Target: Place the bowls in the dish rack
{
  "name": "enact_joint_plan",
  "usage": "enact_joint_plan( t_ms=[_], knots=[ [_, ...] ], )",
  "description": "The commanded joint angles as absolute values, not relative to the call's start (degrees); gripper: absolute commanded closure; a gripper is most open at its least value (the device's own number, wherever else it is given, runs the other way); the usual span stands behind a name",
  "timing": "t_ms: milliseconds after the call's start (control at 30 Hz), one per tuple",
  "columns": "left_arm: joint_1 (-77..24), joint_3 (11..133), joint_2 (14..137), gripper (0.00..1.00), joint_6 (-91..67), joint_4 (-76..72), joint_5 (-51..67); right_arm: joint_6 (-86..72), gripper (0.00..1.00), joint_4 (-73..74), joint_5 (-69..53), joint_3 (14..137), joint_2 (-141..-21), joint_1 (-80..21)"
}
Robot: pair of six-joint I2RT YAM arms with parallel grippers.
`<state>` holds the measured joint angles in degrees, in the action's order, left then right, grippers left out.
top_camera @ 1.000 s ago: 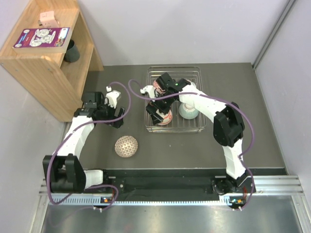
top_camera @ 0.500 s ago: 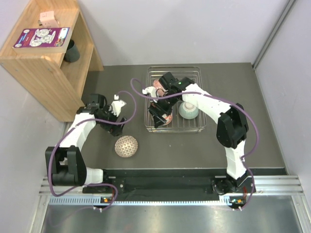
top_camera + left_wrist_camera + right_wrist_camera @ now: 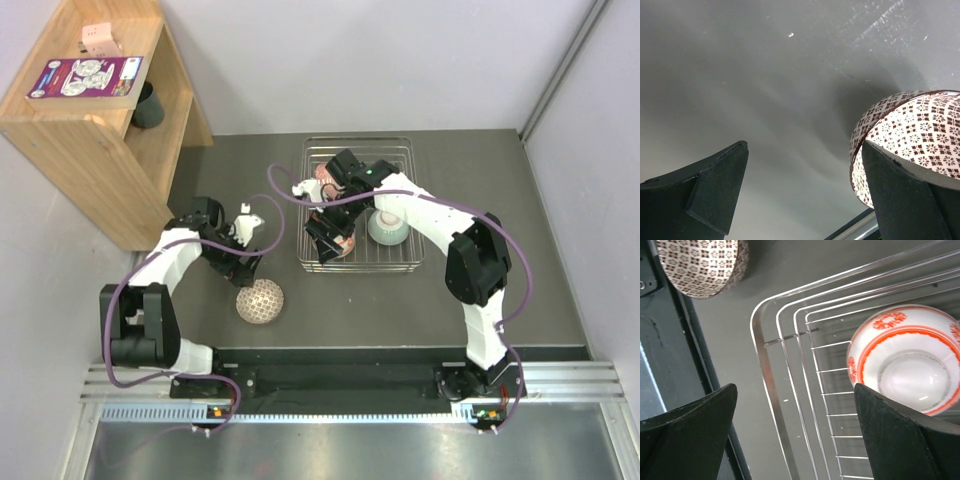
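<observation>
The beige-brown mesh bowl sits upright on the grey table, left of the dish rack. My left gripper hovers just behind it, open and empty. In the left wrist view that bowl shows beside the right finger. My right gripper is open over the rack's front-left corner, beside the red-orange floral bowl. That bowl rests in the wire rack by my right finger. A mint green bowl also stands in the rack. Another bowl behind my right wrist is mostly hidden.
A wooden shelf unit stands at the back left with a dark cup on its shelf and a printed card on top. A black rail runs along the table's near edge. Walls close in at the back and right.
My left gripper has swung down and toward the near edge, ending close behind the mesh bowl. My right gripper shifted only slightly by the floral bowl. Both stayed open.
</observation>
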<state>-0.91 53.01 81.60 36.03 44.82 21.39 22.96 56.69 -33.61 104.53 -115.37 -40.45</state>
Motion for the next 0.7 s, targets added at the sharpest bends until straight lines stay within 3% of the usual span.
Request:
enact_joint_plan(
  t_ms=[0,267,400,500,533,633,667],
  knots=[
    [-1.1,52.5,83.2,0.01,37.3,44.5,23.2,23.1,0.01,54.1,-30.4,107.7,-115.4,-39.5],
    [-1.7,51.0,83.8,0.01,38.9,45.7,24.6,22.6,0.01,55.0,-31.4,110.9,-120.5,-38.3],
    [-1.8,51.2,84.4,0.09,40.4,47.3,26.1,22.9,0.02,55.5,-31.8,111.2,-121.4,-38.3],
    [-1.8,51.3,84.6,0.25,41.2,48.7,27.9,23.0,0.01,55.6,-32.0,111.2,-121.5,-38.4],
    [-2.0,51.4,84.8,0.39,41.5,49.0,28.5,23.1,0.02,55.8,-32.2,111.1,-121.5,-38.5],
    [-2.4,51.6,85.5,0.52,41.9,50.1,29.4,23.3,0.02,55.9,-32.3,110.7,-121.3,-38.9],
    [-2.5,51.5,85.7,0.63,42.1,50.2,29.6,23.3,0.02,56.0,-32.4,110.7,-121.4,-39.2]
  ],
)
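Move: The spotted bowl stands open side up, its middle roughly 7 cm back, 4 cm right and 4 cm below my left hand; the dish rack's middle is some 15 cm ahead and 28 cm right. From my right hand, the red-and-white bowl in the rack lies about 6 cm ahead, 1 cm left and 8 cm down; the green bowl is 8 cm ahead and 12 cm right, the pink bowl 18 cm ahead and 2 cm left. I ease my left hand back, down and right, about 3.5 cm in all, bringing one finger inside the spotted bowl's near rim and keeping the other outside, then half close the fingers around the wall. Meanwhile my right hand, still wide open, goes forward some 3.5 cm and sinks a little towards the red-and-white bowl, then stops beside it. ##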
